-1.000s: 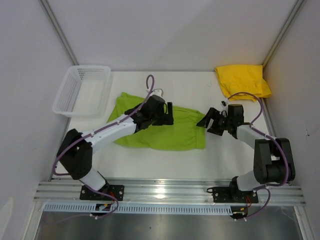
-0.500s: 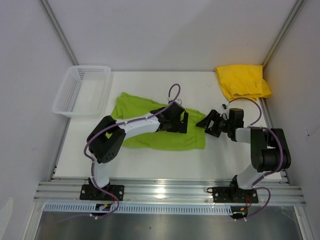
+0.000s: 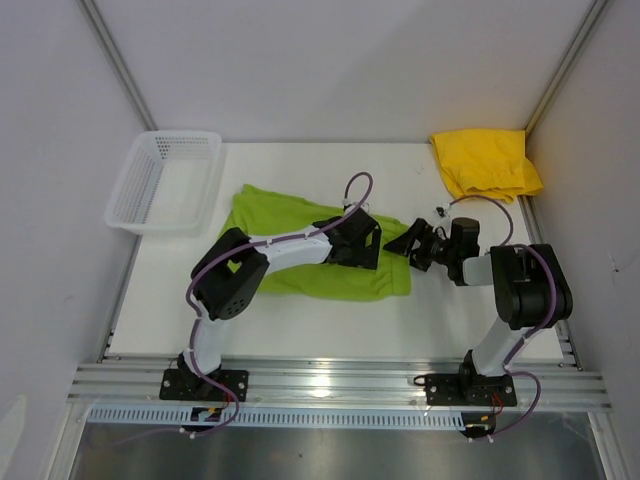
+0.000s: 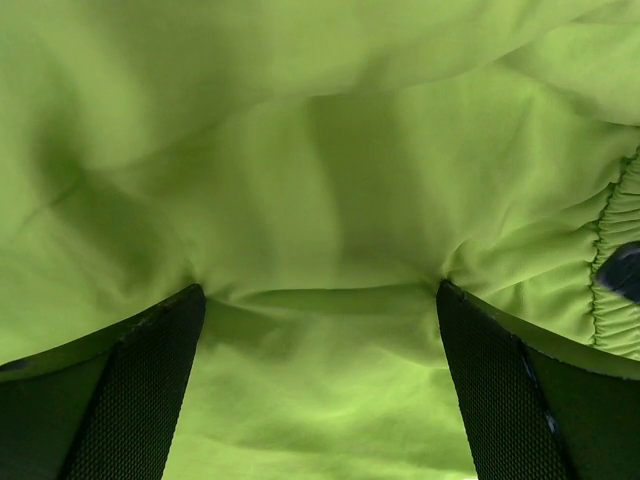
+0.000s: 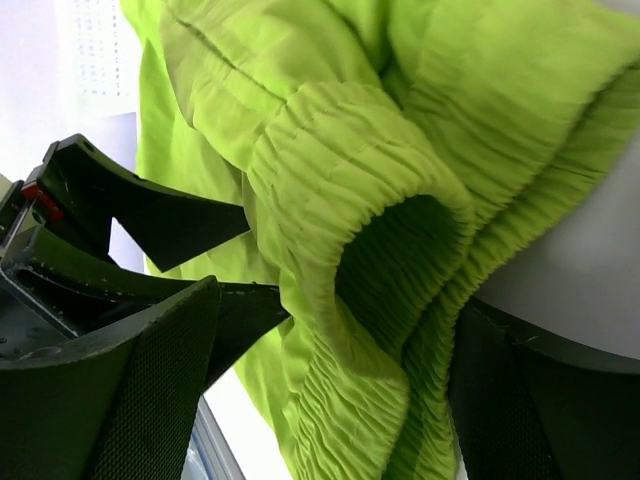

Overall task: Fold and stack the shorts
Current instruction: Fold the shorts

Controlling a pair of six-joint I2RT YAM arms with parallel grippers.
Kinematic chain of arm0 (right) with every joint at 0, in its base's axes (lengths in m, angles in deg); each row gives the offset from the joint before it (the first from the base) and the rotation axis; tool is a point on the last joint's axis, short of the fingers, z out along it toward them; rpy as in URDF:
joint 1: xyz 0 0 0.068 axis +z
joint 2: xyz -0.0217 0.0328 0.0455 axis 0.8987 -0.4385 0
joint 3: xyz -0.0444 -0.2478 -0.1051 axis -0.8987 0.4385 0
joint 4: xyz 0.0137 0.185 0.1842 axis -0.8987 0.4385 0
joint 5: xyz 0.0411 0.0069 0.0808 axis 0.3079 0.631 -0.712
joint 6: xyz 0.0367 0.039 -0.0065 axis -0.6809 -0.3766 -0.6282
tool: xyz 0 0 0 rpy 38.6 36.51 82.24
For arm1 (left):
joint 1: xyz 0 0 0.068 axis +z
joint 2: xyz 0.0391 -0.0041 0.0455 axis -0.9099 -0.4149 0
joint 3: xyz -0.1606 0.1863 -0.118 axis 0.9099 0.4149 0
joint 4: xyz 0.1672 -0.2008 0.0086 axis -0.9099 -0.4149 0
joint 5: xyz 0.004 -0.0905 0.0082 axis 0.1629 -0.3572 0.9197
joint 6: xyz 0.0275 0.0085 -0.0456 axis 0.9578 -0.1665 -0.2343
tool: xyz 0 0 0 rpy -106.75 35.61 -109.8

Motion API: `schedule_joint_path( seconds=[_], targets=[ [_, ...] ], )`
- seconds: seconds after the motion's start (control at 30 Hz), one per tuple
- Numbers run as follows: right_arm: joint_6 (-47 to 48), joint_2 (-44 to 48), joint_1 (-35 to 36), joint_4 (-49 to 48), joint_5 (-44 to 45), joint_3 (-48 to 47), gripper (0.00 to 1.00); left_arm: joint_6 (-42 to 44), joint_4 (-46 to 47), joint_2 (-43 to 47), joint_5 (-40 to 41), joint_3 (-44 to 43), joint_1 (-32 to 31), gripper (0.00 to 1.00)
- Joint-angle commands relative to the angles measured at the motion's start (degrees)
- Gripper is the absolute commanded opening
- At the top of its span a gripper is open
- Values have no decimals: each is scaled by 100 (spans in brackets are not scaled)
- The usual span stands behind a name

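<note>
The lime green shorts [image 3: 290,255] lie spread flat mid-table. My left gripper [image 3: 362,243] is open over their right part, both fingers [image 4: 130,390] pressed down into the green cloth [image 4: 320,180]. My right gripper [image 3: 405,246] is open at the shorts' right edge, facing left. The ruffled elastic waistband [image 5: 360,210] bulges between its fingers [image 5: 130,400], and nothing is pinched. The left gripper's black fingers [image 5: 160,215] show just behind that waistband. The yellow shorts [image 3: 486,163] lie folded in the far right corner, away from both grippers.
A white mesh basket [image 3: 165,180] stands at the far left of the table. Grey walls close in the table on the left, back and right. The arm bases sit on the metal rail [image 3: 330,385] at the near edge.
My left gripper has swept right across the green shorts to their right part. My right gripper has edged left until the waistband sits between its fingers.
</note>
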Motion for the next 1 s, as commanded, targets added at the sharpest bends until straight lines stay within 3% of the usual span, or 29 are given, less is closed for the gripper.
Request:
schedule_joint_path(
  seconds=[0.0, 0.07, 0.13, 0.17, 0.23, 0.27, 0.4, 0.5, 0.57, 0.6, 0.7, 0.83, 0.97],
  targets=[
    [-49, -378, 246, 31, 216, 183, 86, 79, -147, -302, 99, -128, -119, 99],
    [-58, -414, 326, -48, 277, 183, 83, 79, -156, -346, 73, -137, -128, 99],
    [-128, -440, 343, -145, 260, 210, 74, 70, -156, -355, 108, -128, -137, 99],
    [-137, -440, 326, -145, 251, 218, 64, 62, -147, -338, 117, -111, -137, 99],
    [-137, -379, 273, -84, 277, 201, 55, 44, -121, -277, 126, -75, -137, 99],
    [-129, -327, 247, -49, 303, 201, 45, 26, -94, -241, 117, -14, -137, 99],
    [-32, -37, 71, 355, 444, 157, 23, -9, -33, -22, -23, 65, -137, 99],
    [406, 244, 53, 1834, 768, -255, 1, -61, -6, 259, -330, 127, -137, 99],
    [828, 490, 123, 2610, 1163, -712, 0, -88, -15, 558, -532, 162, -137, 99],
    [951, 596, 158, 3450, 1391, -861, 0, -88, -24, 689, -560, 188, -137, 100],
    [1216, 1079, 247, 4482, 1946, -1257, 0, -44, -42, 1295, -621, 285, -41, 99],
    [1409, 1536, 282, 5513, 2306, -1635, 0, -123, 799, 2148, -1244, 1083, 494, 99],
    [1620, 1721, 317, 6313, 2641, -1970, 0, -202, 2091, 3062, -1263, 2581, 908, 99]
  ],
)
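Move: The right hand, open, has the near waistband end of the green shorts almost between its fingers: the part it will grip lies about 1 cm to its left, 1 cm back and 2 cm lower. The shorts' middle is some 20 cm to its left, level with it fore and aft; the folded yellow shorts lie about 19 cm ahead and 19 cm to its right. From the left hand, that waistband part is roughly 8 cm to the right and 1 cm ahead. The right fingers close and pinch the gathered waistband while the hand noses slightly left, then sinks about 2.5 cm; keeping their grip, they then draw it to the right and up some 6 cm, tipping about 25 degrees more downward. The left hand's open fingertips stay pressed on the cloth at first, then lift off, rising some 11 cm and drifting left. ##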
